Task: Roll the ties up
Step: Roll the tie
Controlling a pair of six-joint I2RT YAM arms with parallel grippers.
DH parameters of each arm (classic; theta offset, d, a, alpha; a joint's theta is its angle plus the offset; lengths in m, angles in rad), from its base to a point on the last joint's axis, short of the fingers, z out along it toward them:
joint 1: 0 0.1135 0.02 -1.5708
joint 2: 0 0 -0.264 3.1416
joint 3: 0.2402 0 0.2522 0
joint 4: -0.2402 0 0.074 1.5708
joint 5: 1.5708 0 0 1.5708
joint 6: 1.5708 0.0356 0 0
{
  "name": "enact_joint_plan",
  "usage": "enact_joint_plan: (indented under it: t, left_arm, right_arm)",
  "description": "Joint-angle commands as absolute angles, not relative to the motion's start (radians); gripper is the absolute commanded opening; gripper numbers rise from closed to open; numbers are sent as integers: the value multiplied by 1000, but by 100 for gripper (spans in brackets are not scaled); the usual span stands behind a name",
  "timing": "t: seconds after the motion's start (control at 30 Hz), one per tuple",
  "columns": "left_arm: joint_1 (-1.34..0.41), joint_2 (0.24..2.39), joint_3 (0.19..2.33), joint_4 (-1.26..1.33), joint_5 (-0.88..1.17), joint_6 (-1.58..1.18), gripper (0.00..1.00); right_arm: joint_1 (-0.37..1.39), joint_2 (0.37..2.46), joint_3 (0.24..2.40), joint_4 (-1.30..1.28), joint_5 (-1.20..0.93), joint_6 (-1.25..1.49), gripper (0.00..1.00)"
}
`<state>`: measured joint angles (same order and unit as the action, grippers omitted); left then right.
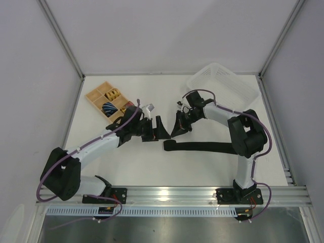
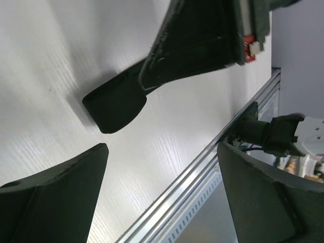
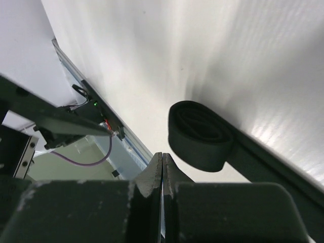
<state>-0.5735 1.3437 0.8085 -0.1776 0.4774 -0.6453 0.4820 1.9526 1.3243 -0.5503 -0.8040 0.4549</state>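
Observation:
A black tie (image 1: 202,147) lies flat across the table in front of the arms. Its left end is wound into a small loose coil (image 1: 168,146) (image 3: 200,134) (image 2: 114,106). My left gripper (image 1: 158,129) (image 2: 162,148) hangs just behind and left of the coil, wide open, with only bare table between its fingers. My right gripper (image 1: 178,127) (image 3: 162,155) is shut with nothing in it. Its tips hang just above and behind the coil, not touching it. In the left wrist view the right gripper (image 2: 197,40) looms over the coil.
A wooden organiser tray (image 1: 94,95) at the back left holds rolled ties, yellow ones (image 1: 113,93) and a blue striped one (image 1: 109,107). A white plastic basket (image 1: 223,83) stands at the back right. An aluminium rail (image 1: 172,193) runs along the near edge.

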Motion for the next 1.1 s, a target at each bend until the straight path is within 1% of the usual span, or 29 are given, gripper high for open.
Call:
enact_joint_plan:
  t: [0.0,0.1,0.23,0.4,0.43,0.5,0.87,1.07]
  left_arm:
    - [-532,1279,779,-121,506,-779,96]
    - [-502,1278,730,-84,541,-857,96]
    - [-486,1313,677,-37,586,-937,93]
    - [-482,1354,609,87,624,-1038,84]
    - [-482,1364,601,86,624,-1042,82]
    - [-477,1390,598,89,623,-1046,80]
    - [-448,1440,581,133,607,-1043,79]
    - [-448,1540,589,175,627,-1023,73]
  right_arm:
    - [503,1896,1347,-568,-836,463,0]
    - [515,1902,1322,-546,-836,469,0]
    - [517,1920,1301,-514,-835,479,0]
    - [519,1930,1266,-488,-830,477,0]
    - [520,1931,1255,-483,-830,476,0]
    - [519,1934,1243,-477,-828,471,0]
    - [499,1989,1175,-420,-812,445,0]
    - [476,2043,1152,-380,-810,439,0]
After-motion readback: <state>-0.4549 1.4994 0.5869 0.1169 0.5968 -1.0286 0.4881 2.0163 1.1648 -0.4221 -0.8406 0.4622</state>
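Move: Just right of the left hand, about 4 cm over and 1 cm farther out, lies the rolled-up end of the tie, some 11 cm below. From the right hand the same roll sits roughly 3 cm back, 2 cm to the left and 7 cm down. The flat tie tail runs off to the right, its visible middle some 19 cm right of the roll and level with it. Bringing its shut fingertips back about 3 cm and then down some 5 cm, the right hand comes down onto the right side of the roll, where they seem to touch it. The left hand shifts slightly left, then sinks about 7 cm towards the roll's height, rolling some 30 degrees about its own pointing line; its fingers narrow a little but stay wide, still clear of the roll. ##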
